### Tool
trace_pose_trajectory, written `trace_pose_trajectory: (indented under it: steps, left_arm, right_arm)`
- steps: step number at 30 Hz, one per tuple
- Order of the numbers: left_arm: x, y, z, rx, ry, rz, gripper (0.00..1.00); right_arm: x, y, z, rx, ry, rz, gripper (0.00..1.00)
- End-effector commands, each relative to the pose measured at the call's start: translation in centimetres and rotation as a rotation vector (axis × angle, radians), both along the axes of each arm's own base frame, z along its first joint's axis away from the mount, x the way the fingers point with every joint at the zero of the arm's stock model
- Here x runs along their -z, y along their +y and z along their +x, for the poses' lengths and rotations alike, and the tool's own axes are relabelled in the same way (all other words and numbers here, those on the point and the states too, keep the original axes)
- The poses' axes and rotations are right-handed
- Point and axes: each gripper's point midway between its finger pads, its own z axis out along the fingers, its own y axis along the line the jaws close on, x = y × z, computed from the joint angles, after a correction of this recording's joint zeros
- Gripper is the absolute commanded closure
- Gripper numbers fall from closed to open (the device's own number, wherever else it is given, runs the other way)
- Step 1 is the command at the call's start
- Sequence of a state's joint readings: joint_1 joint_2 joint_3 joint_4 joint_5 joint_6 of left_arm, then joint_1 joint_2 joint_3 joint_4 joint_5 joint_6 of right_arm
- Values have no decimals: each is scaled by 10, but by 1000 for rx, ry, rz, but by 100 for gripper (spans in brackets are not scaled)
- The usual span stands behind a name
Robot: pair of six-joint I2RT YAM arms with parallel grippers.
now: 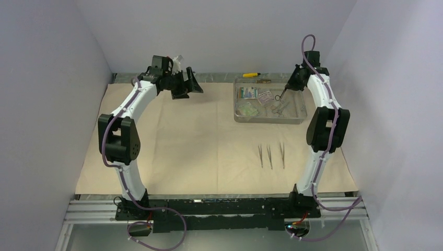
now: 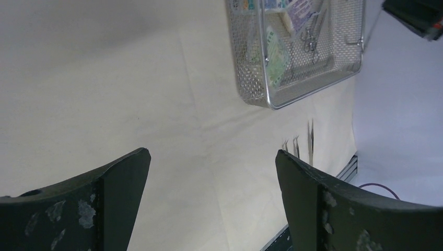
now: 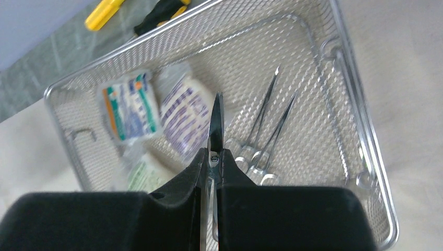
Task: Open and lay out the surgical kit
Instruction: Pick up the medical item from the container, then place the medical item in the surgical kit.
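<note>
The beige wrap cloth (image 1: 198,141) lies spread flat over the table. On its far right stands the wire-mesh tray (image 1: 269,121), holding printed packets (image 3: 130,107) and two steel clamps (image 3: 266,125). My right gripper (image 3: 210,157) hangs over the tray, shut on a third scissor-handled clamp (image 3: 217,117) whose tip points forward past the fingertips. Three tweezers (image 1: 270,156) lie side by side on the cloth in front of the tray. My left gripper (image 1: 188,86) is raised over the cloth's far left, open and with nothing in it (image 2: 213,157).
A yellow screwdriver (image 1: 253,75) and a black-handled one (image 3: 162,13) lie on the bare table behind the tray. White walls close in the back and both sides. The cloth's near edge ends at the aluminium rail (image 1: 209,201) that carries the arm bases.
</note>
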State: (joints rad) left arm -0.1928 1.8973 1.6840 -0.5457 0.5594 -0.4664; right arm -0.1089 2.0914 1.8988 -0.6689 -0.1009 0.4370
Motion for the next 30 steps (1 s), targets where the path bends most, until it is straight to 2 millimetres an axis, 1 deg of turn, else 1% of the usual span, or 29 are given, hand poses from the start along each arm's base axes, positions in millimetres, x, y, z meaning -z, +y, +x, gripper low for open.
trace_pose_trajectory:
  steps: [1,4,5,6,9,11,12,13,14,15,19,21,22,25,27,30]
  left_arm:
    - [-11,4,-6,-27,-31,16,4]
    - [-8,13,-12,-66,-26,53,4]
    - [-6,16,-14,-79,-25,66,5]
    - [-4,20,-17,-92,-22,81,5]
    - [3,33,-28,-140,-16,132,5]
    - [6,42,-35,-172,-18,164,5]
    - [5,45,-39,-185,-26,174,5]
    - [6,49,-44,-197,-29,182,5]
    - [11,52,-50,-208,-21,195,5]
    - [11,54,-55,-213,-24,198,5]
    - [14,63,-77,-228,-26,215,5]
    - [16,66,-87,-235,-23,221,5]
    - [15,67,-92,-237,-29,221,5]
    - [16,71,-103,-239,-31,227,5]
    - [16,72,-109,-238,-34,228,5]
    - [15,74,-115,-238,-37,233,4]
  right_arm:
    - [-52,36,-24,-56,-77,45,96]
    - [-59,61,-48,-95,-66,57,96]
    - [-58,72,-58,-111,-54,62,96]
    - [-59,86,-69,-136,-52,74,96]
    - [-56,120,-106,-189,-33,95,96]
    - [-49,141,-134,-222,1,91,96]
    - [-50,149,-149,-235,3,93,96]
    - [-46,157,-162,-243,15,98,95]
    - [-42,165,-175,-258,25,103,95]
    - [-37,173,-188,-270,42,102,95]
    - [-8,195,-230,-306,111,80,95]
    - [11,200,-246,-313,146,53,95]
    - [18,203,-251,-319,158,38,95]
    - [37,213,-258,-354,171,-21,95]
    - [50,226,-263,-400,197,-62,95]
    - [70,236,-266,-434,247,-146,94]
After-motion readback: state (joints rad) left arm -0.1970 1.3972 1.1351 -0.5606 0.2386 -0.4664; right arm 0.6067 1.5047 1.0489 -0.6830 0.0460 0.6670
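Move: The right hand holds the scissors by their middle over the tray; their place on the cloth, left of the three tweezers, lies about 29 cm back, 22 cm left and 13 cm below. From this hand, the nearest tweezers lie some 30 cm back and 15 cm left, and the tray's middle 1 cm back and 8 cm left. From the left hand that place is roughly 21 cm back and 20 cm right. The right hand carries the still-gripped scissors some 35 cm back and left, then lowers beside the tweezers; left withdraws. ##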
